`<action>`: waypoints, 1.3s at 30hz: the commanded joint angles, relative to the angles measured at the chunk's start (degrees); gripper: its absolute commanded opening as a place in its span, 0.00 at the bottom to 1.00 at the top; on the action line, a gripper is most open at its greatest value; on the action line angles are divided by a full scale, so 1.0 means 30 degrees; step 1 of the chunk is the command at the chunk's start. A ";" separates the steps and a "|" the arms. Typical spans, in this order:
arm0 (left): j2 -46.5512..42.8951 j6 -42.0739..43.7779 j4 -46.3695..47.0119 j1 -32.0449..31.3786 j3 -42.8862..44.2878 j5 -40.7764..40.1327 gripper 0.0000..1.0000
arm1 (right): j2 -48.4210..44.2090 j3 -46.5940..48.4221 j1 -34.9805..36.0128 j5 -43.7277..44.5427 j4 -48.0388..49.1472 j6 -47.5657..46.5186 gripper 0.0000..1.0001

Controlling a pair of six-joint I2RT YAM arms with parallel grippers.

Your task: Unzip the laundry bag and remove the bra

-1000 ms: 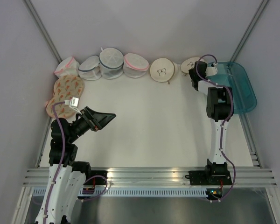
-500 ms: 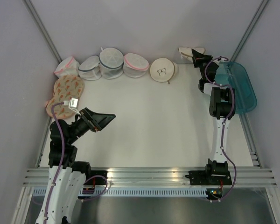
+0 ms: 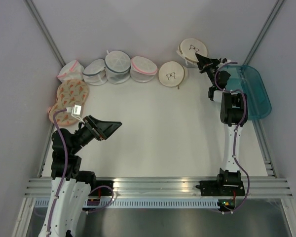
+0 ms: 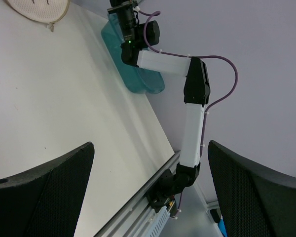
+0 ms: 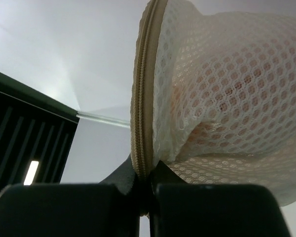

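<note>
My right gripper [image 3: 201, 61] is shut on the tan zip rim [image 5: 141, 113] of a round cream-beige laundry bag [image 3: 192, 49] and holds it up at the back right, its black bra outline facing the top camera. In the right wrist view the gripper [image 5: 146, 174] pinches the closed zip, and the cream mesh [image 5: 227, 84] bulges to the right. A peach tint [image 5: 200, 131] shows through the mesh; the bra itself is hidden. My left gripper [image 3: 114, 125] is open and empty, held above the table's left side, also seen in the left wrist view [image 4: 150, 148].
A second cream bag with a bra outline [image 3: 170, 74] lies at the back. White mesh bags [image 3: 118, 66] with pink and grey trim line the back left. A flat orange-patterned bag [image 3: 69, 98] lies at the left. A teal tray [image 3: 254, 91] sits at the right edge.
My right gripper has lifted the cream bag off the table at the back right and raised it, turning its printed face upward. The left arm has barely moved.
</note>
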 commanded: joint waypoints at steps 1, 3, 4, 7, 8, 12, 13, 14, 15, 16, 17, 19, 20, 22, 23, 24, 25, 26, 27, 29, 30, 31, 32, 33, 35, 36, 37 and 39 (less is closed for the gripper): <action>-0.0159 -0.0830 0.0953 0.0005 -0.0349 0.0427 1.00 | -0.2921 -0.2526 0.0297 -0.2668 0.7604 0.1149 0.00; -0.0159 -0.0947 0.1188 0.0005 -0.0525 0.0486 1.00 | -0.4326 -0.4832 0.0648 -0.4190 0.8365 0.1239 0.00; -0.0217 -0.0890 0.1217 0.0005 -0.0583 0.0515 0.99 | -0.4916 -0.5776 0.0852 -0.4834 0.8660 0.1036 0.01; -0.0305 -0.0918 0.1538 0.0005 -0.1110 0.0456 1.00 | -0.7435 -0.9642 0.2257 -0.6653 0.9100 -0.0016 0.00; -0.0334 -0.0890 0.1569 0.0005 -0.1401 0.0456 1.00 | -0.8137 -1.0696 0.3102 -0.6860 0.9247 -0.0311 0.01; -0.0393 -0.0568 0.1628 0.0005 -0.2164 0.0515 1.00 | -1.2874 -1.7377 0.5508 -0.6426 0.6572 -0.3937 0.00; -0.0393 -0.0393 0.1628 0.0005 -0.2427 0.0486 1.00 | -1.3673 -1.8199 0.6064 -0.6307 0.5307 -0.4904 0.01; -0.0422 -0.0362 0.2179 0.0005 -0.3039 0.0515 1.00 | -1.4435 -1.8845 0.7171 -0.6248 0.4018 -0.7147 0.00; -0.0423 -0.0304 0.2416 0.0005 -0.3364 0.0486 1.00 | -1.5864 -2.0070 0.7618 -0.5667 0.1656 -0.8039 0.00; -0.0365 -0.0303 0.2506 -0.0024 -0.4034 0.0486 1.00 | -1.6546 -2.0691 0.8086 -0.5168 0.0530 -0.8918 0.01; -0.0306 -0.0303 0.2652 -0.0024 -0.4389 0.0486 1.00 | -1.7190 -2.1625 0.8961 -0.4728 -0.0613 -1.0464 0.01; -0.0044 -0.0741 0.3645 -0.0053 -0.5673 0.0573 1.00 | -1.8686 -2.2159 1.0366 -0.3239 -0.4507 -1.2229 0.00; 0.0103 -0.0946 0.4142 -0.0054 -0.6059 0.0690 1.00 | -1.9039 -2.2510 1.0782 -0.2649 -0.5623 -1.2934 0.00; 0.0454 -0.1416 0.5021 -0.0054 -0.6675 0.1012 1.00 | -1.9657 -2.2863 1.1399 -0.1304 -0.7563 -1.4257 0.00; 0.0746 -0.1475 0.5084 -0.0054 -0.6968 0.1071 1.00 | -1.9803 -2.3213 1.1575 -0.0948 -0.7828 -1.4404 0.01; 0.0894 -0.1562 0.5172 -0.0054 -0.7087 0.1101 1.00 | -1.9804 -2.3391 1.1577 -0.0422 -0.7947 -1.4290 0.00; 0.0983 -0.1621 0.5318 -0.0083 -0.7175 0.1101 1.00 | -1.9804 -2.3567 1.1548 0.0453 -0.8151 -1.3969 0.01; 0.1158 -0.1622 0.5406 -0.0083 -0.7205 0.1043 1.00 | -1.9543 -2.4061 1.1693 0.2144 -0.8211 -1.3618 0.01; 0.1217 -0.1767 0.5552 -0.0083 -0.7263 0.0926 1.00 | -1.9280 -2.4269 1.1897 0.3031 -0.8154 -1.3006 0.01; 0.1509 -0.1943 0.5961 -0.0083 -0.7410 0.0809 1.00 | -1.8346 -2.4766 1.2714 0.5310 -0.8300 -1.2300 0.00; 0.1656 -0.2205 0.6109 -0.0112 -0.7468 0.0692 1.00 | -1.7963 -2.4972 1.3039 0.5992 -0.8126 -1.1919 0.01; 0.1802 -0.2411 0.6255 -0.0141 -0.7643 0.0604 1.00 | -1.7553 -2.5149 1.3796 0.6492 -0.7921 -1.1132 0.01; 0.1920 -0.2587 0.6402 -0.0315 -0.7731 0.0429 1.00 | -1.6446 -2.5382 1.4065 0.6961 -0.6817 -1.0631 0.00; 0.2211 -0.2879 0.6461 -0.0491 -0.7819 -0.0037 1.00 | -1.5826 -2.5472 1.4328 0.7024 -0.6023 -1.0075 0.01; 0.2564 -0.3260 0.5939 -0.1193 -0.7966 -0.1205 1.00 | -1.3957 -2.5561 1.5090 0.7199 -0.3658 -0.8258 0.00; 0.3204 -0.3407 0.5847 -0.1457 -0.7909 -0.1503 0.99 | -1.3394 -2.5473 1.5383 0.7229 -0.2975 -0.7760 0.00; 0.3616 -0.3525 0.5846 -0.2098 -0.7850 -0.1709 1.00 | -1.2895 -2.5270 1.5908 0.7259 -0.2388 -0.6798 0.00; 0.5139 -0.3672 0.5846 -0.2949 -0.7326 -0.2324 0.99 | -1.1809 -2.5151 1.6583 0.7667 -0.0746 -0.6089 0.00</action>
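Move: The closed right gripper already holds the laundry bag by its zipped rim, the bag's middle about 4 cm ahead and 3 cm left. Its destination, the bare near-middle table, lies some 37 cm back, 28 cm left and 20 cm below. The other glasses bag is roughly 6 cm back, 12 cm left; the teal bin 14 cm back, 23 cm right, both about 20 cm lower. From the left gripper, the held bag is about 46 cm ahead, 32 cm right. Keep the right fingers shut on the bag's rim and sweep it back about 39 cm and left, away from the bin, nearly level at first. Then lower it some 20 cm towards the bare near-middle table, rolling the hand's left side down and tipping the fingers down. Meanwhile sink the open left gripper beside that spot, tipping it down. ##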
